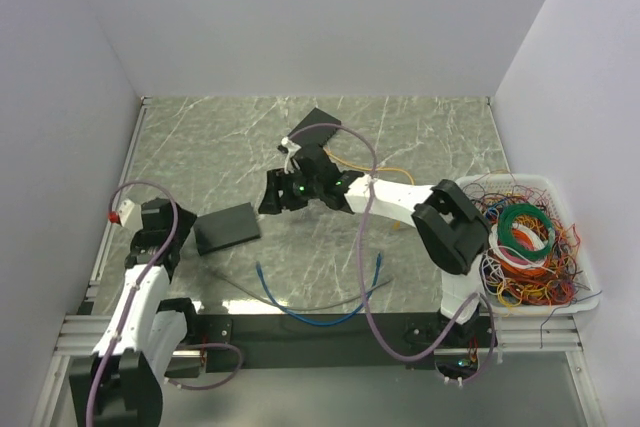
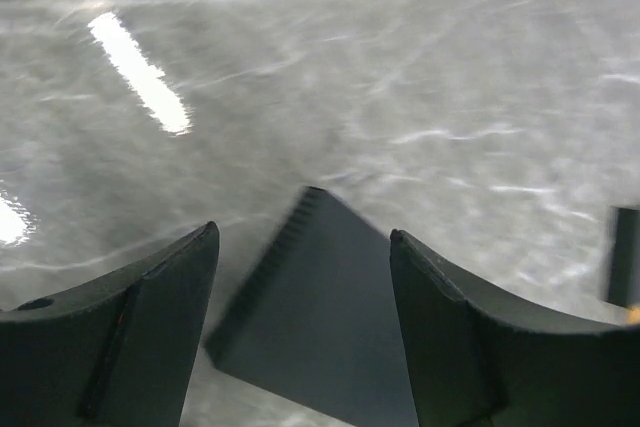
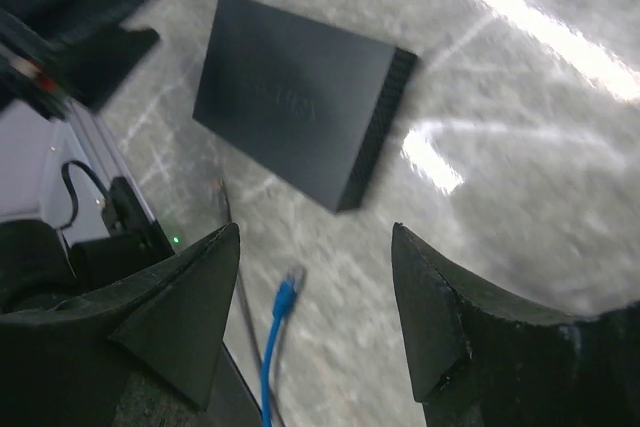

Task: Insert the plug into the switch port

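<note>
The switch [image 1: 227,228] is a flat black box lying on the marbled table left of centre. In the left wrist view the switch [image 2: 320,317] lies just past my left gripper [image 2: 303,232], which is open with nothing in it. My left gripper [image 1: 178,232] sits just left of the box. The blue cable [image 1: 300,312] curves along the near edge, and its plug [image 1: 260,269] lies loose on the table. My right gripper [image 1: 270,195] hovers right of the switch. It is open and empty [image 3: 316,229], with the plug [image 3: 290,292] below it and the switch [image 3: 290,97] ahead.
A second black box [image 1: 318,132] with an orange wire sits at the back centre. A white bin [image 1: 590,267] full of coloured cables stands at the right edge. A grey cable [image 1: 330,302] lies by the blue one. White walls close in the table.
</note>
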You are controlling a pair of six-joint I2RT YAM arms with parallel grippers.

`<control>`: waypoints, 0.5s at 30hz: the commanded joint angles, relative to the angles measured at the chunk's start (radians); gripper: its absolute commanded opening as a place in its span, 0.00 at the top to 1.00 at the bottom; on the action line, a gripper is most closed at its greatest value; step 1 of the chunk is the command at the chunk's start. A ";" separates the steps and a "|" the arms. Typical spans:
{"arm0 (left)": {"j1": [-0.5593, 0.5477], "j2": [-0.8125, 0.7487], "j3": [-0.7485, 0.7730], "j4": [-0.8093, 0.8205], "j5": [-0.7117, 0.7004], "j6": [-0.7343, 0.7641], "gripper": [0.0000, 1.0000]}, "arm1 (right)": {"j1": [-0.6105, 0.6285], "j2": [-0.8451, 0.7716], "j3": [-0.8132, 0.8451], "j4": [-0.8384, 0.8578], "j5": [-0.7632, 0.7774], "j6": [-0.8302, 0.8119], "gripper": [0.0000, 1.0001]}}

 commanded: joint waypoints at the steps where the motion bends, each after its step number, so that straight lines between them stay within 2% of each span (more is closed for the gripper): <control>1: 0.055 0.065 -0.033 0.107 0.137 0.046 0.26 | -0.003 0.081 0.100 0.052 -0.060 0.054 0.31; 9: 0.063 0.204 -0.016 0.170 0.233 0.039 0.27 | -0.001 0.204 0.197 0.020 -0.045 0.108 0.31; 15: 0.054 0.182 -0.053 0.217 0.278 0.003 0.29 | 0.023 0.278 0.221 0.011 -0.043 0.120 0.31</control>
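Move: Off to the left hand's right, about 10 cm away and 4 cm nearer the base, lies the near switch, some 6 cm below that hand. From the right hand the same switch is roughly 11 cm left, 7 cm back and 10 cm down. The blue plug lies about 16 cm back and 3 cm left of the right hand; the far switch is some 17 cm ahead and 10 cm right of it. The grey cable end sits about 15 cm back and 7 cm right of the left hand. Closing in on the near switch from both sides with open, empty fingers: the right hand sinks about 5 cm while travelling some 4 cm left and slightly forward, rolling by around 10 degrees. The left hand drops about 4 cm, most of it early, then eases right and a little forward, its left side dipping as it turns slightly clockwise. ##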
